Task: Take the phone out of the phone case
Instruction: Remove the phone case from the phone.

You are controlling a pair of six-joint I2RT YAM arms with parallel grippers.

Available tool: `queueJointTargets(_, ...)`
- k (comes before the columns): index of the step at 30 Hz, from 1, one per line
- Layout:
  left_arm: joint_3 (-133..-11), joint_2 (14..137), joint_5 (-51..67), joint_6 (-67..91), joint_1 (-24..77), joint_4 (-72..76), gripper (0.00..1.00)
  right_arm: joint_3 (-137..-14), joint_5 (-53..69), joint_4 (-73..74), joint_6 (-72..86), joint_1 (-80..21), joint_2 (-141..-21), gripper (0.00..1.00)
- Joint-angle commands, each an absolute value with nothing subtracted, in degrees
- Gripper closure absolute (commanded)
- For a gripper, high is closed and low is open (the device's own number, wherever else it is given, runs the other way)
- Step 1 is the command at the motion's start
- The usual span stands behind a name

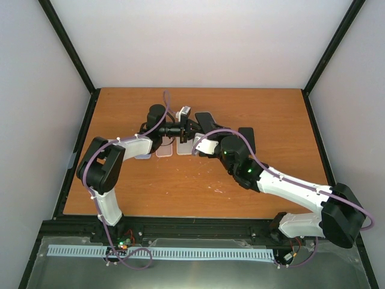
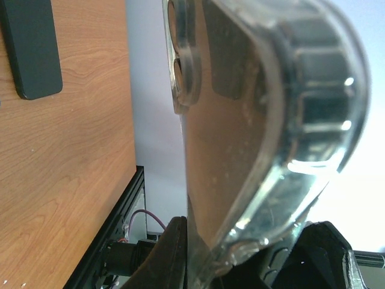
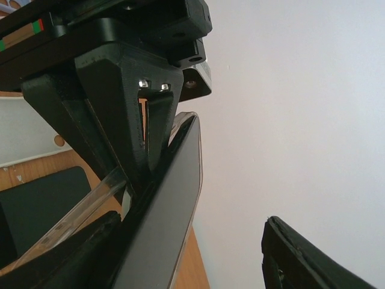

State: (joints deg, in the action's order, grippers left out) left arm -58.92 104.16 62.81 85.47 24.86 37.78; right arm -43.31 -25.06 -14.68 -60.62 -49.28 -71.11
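Note:
My left gripper (image 1: 182,129) is shut on the clear phone case (image 2: 264,120), held on edge above the table's middle. The case fills the left wrist view, its camera cut-out at the top and its lower edge pinched between the dark fingers (image 2: 171,253). In the right wrist view the phone (image 3: 162,223) is a dark slab on edge, lying close to my right gripper's left finger (image 3: 60,253). A clear edge of the case (image 3: 72,220) shows beside it. My right gripper (image 3: 186,259) is open around the phone, and its other finger (image 3: 313,259) stands well apart from it.
A black phone-like slab (image 1: 246,139) lies flat on the wooden table (image 1: 198,186) to the right of the grippers, also visible in the left wrist view (image 2: 33,48). Pale flat cases (image 1: 165,149) lie just in front of the grippers. Black frame rails edge the table.

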Motion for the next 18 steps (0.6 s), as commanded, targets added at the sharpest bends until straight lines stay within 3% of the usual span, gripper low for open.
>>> queueJointTargets(1, -60.4, 102.5, 72.6, 88.0, 24.2, 45.3, 0.99, -41.1, -35.3, -7.6, -63.1, -45.3, -73.2, 0.39)
queueJointTargets(10, -60.6, 102.8, 72.5, 88.0, 24.1, 45.1, 0.99, -45.0, -34.9, -3.7, -60.0, -44.9, -75.8, 0.61)
queueJointTargets(17, -60.0, 102.3, 71.2, 86.4, 22.9, 43.0, 0.99, -47.0, -34.0, -1.7, -56.8, -44.8, -75.6, 0.96)
queueJointTargets(18, -59.8, 102.2, 70.7, 85.7, 22.6, 42.3, 0.99, -47.8, -33.4, -0.7, -55.8, -44.8, -75.2, 0.97)
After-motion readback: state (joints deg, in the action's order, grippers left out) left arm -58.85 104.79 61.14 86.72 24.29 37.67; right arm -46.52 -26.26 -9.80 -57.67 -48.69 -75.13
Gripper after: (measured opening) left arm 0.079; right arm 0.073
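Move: Inside the right hand's open fingers, the partly freed phone has its middle about 4 cm ahead and 3 cm left, roughly level; the clear case hangs some 4 cm below, 3 cm ahead and 3 cm left. On the table about 24 cm down, a dark phone lies 8 cm straight ahead and a pale case 9 cm ahead, 11 cm left. From the left hand, still pinching the clear case, the held phone is about 5 cm ahead, 4 cm right and 1 cm up. Closing from well open to nearly shut, the right fingers clamp the phone between them, the lower one on the phone's underside between phone and case. Meanwhile that hand sinks about 2 cm and eases 1 cm forward, tipping down some 5 degrees. The left hand keeps its pinch on the clear case and drifts forward by nearly 1 cm. ##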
